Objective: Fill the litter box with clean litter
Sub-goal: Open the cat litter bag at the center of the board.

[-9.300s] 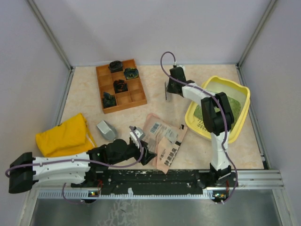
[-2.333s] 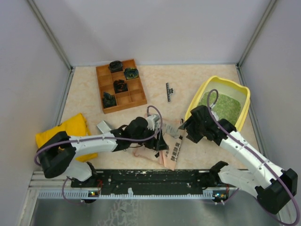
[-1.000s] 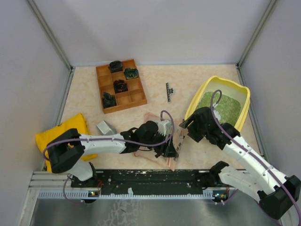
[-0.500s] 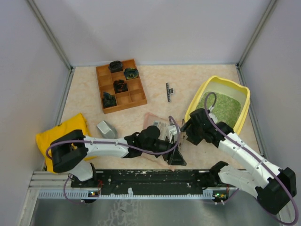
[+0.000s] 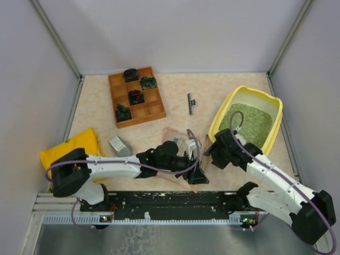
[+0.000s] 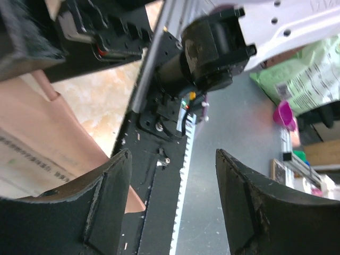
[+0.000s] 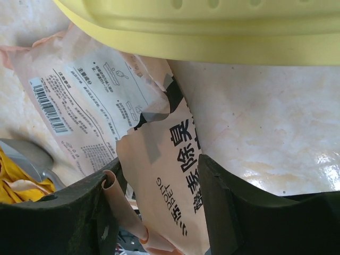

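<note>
The yellow litter box [image 5: 222,116] stands at the right and holds green clean litter [image 5: 249,119]; its rim [image 7: 212,26] runs across the top of the right wrist view. A pink printed pouch [image 5: 172,135] lies crumpled between the two arms. My right gripper [image 5: 208,151] is at the pouch's right edge. Its fingers stand apart with the torn pouch flap [image 7: 175,175] between them, so my right gripper [image 7: 159,212] is open. My left gripper [image 5: 197,175] is at the pouch's near corner. In the wrist view my left gripper [image 6: 170,196] is open and empty, with the pouch [image 6: 32,138] beside its left finger.
A brown wooden compartment tray [image 5: 136,95] holding dark pieces sits at the back left. A yellow cloth bag [image 5: 71,154] and a grey scoop [image 5: 120,144] lie at the left. A small black strip [image 5: 190,102] lies behind the pouch. The black base rail [image 5: 175,199] runs along the near edge.
My left gripper has slid a little right and nearer along the pouch's near edge. The pouch has bunched up. My right gripper's fingers have opened around the flap.
</note>
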`<move>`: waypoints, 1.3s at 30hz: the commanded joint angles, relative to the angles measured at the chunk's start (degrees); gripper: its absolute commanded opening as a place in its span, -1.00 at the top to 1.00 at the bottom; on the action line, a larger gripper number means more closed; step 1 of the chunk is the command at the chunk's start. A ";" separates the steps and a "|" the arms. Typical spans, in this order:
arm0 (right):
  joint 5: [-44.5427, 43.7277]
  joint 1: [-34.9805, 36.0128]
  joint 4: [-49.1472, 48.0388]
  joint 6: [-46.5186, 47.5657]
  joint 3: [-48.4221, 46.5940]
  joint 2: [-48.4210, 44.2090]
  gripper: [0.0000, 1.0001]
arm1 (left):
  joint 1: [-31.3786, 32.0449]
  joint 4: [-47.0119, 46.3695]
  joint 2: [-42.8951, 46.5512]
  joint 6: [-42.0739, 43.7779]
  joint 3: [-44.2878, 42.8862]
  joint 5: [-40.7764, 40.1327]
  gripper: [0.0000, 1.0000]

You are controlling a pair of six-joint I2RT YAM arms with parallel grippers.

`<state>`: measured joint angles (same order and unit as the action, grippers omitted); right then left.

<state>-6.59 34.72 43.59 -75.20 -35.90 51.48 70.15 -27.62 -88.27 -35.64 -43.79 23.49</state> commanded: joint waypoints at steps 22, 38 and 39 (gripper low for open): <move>-0.28 0.44 -9.13 8.22 4.19 -0.90 0.72 | -16.92 34.19 18.77 0.58 4.48 -26.54 -0.44; 11.44 0.45 -34.98 17.62 11.16 -20.89 1.00 | -26.81 35.88 15.85 0.67 6.48 -13.20 -0.34; 11.95 0.44 -35.58 18.09 10.61 -21.07 1.00 | -27.35 35.39 15.95 0.37 6.68 -11.86 -0.34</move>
<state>2.11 34.74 21.71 -59.66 -23.44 33.21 44.73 8.84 -72.07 -34.13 -38.26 4.84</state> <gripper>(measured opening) 0.010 0.676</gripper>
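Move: The right hand points down with the loose, curled edge of the cat litter bag nearly between its open fingers, about 2 cm below and 1 cm to the left. The yellow litter box is centred some 16 cm ahead and 18 cm right of that hand, the black clip about 26 cm ahead and 9 cm left. For the left hand, the bag's left part lies about 14 cm ahead, 17 cm left and 12 cm down; the scoop about 16 cm ahead and 39 cm left. The right fingers pinch the bag's loose edge, shutting fully on the film after sinking about 2 cm, then lift it some 6 cm, drifting left while the wrist tips the fingers up and forward. Meanwhile the left hand, still open, swings left and forward over the bag towards its left side, first rising a little, then coming down about 10 cm and turning counter-clockwise some 40 degrees. ##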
